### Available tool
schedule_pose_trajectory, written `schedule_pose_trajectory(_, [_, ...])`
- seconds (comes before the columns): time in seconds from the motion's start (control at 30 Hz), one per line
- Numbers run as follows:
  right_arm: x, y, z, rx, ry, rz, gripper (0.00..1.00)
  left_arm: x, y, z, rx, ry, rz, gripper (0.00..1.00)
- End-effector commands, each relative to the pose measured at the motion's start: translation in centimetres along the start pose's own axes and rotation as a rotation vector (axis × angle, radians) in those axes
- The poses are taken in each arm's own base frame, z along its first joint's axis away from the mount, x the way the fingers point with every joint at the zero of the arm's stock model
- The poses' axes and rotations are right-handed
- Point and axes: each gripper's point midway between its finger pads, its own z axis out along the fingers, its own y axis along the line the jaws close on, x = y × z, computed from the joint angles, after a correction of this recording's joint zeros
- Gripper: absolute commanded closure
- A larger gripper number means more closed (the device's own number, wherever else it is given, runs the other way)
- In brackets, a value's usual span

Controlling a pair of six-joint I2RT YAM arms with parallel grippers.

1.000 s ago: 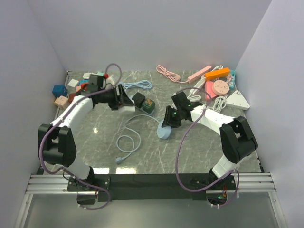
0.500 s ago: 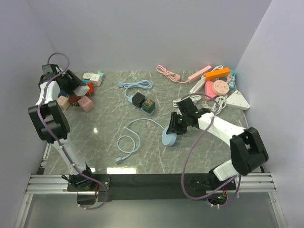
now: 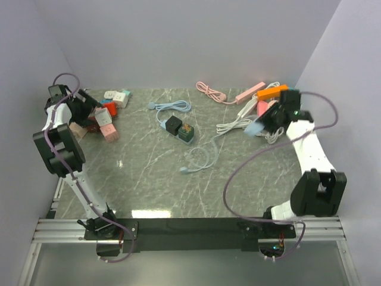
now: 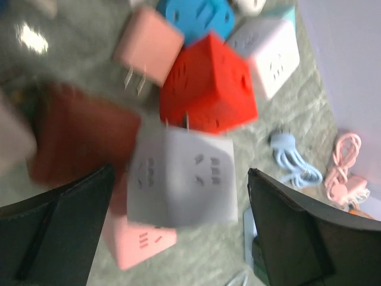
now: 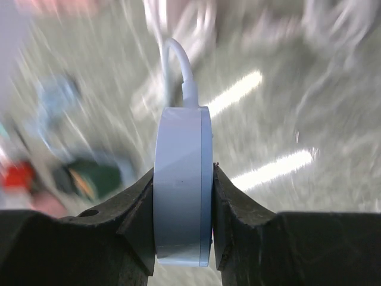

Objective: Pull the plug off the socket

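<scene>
My right gripper (image 3: 266, 121) is shut on a light-blue round socket (image 3: 255, 127), held on edge above the table at the back right. In the right wrist view the socket (image 5: 182, 190) is pinched between both fingers (image 5: 138, 202). Its pale blue cable (image 3: 205, 156) trails left to a free plug end (image 3: 184, 171) on the table. My left gripper (image 3: 89, 109) is open at the far left over a pile of cubes. A white cube adapter (image 4: 181, 176) lies loose between its spread fingers (image 4: 71, 208), resting on a pink cube (image 4: 140, 241) beside a red cube (image 4: 208, 83).
More cube adapters (image 3: 116, 96) lie at the back left. Dark cubes (image 3: 178, 128) with a pale blue cord (image 3: 172, 107) sit mid-table. Pink (image 3: 249, 93) and orange (image 3: 272, 91) power strips and white cords (image 3: 238, 125) crowd the back right, close to the side wall.
My left arm swung from mid-table to the far-left pile and let go of the white cube. My right arm carried the blue socket up to the back right, dragging its cable.
</scene>
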Motion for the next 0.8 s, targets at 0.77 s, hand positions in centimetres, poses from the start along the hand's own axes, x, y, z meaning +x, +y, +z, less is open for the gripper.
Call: schedule_pose_trajectory(0.77, [-27.9,6.1,7.9,-0.341,-0.509,0.523,1.0,13.6,-9.7,-12.7,0.387,0.175,0.211,0.01])
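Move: The orange strip, where my right hand is taking the light blue disc socket, lies about 28 cm ahead, 13 cm right and 10 cm below it. The pink round socket is some 21 cm ahead and 14 cm right, the white strip 22 cm ahead and 1 cm right, both 13 cm down. For my empty left hand the black plug lies about 30 cm right, 3 cm back, 6 cm below; the green plug is 6 cm right of the black one and 3 cm nearer me. My right hand keeps its pinch on the blue disc socket and sweeps it forward some 22 cm and right 13 cm towards the orange strip, arching up about 13 cm, then sinking 7 as the fingers tip up and turn clockwise. My left hand, already wide open, backs off the white plug, moving right, back and up towards the black plug, turning clockwise. ##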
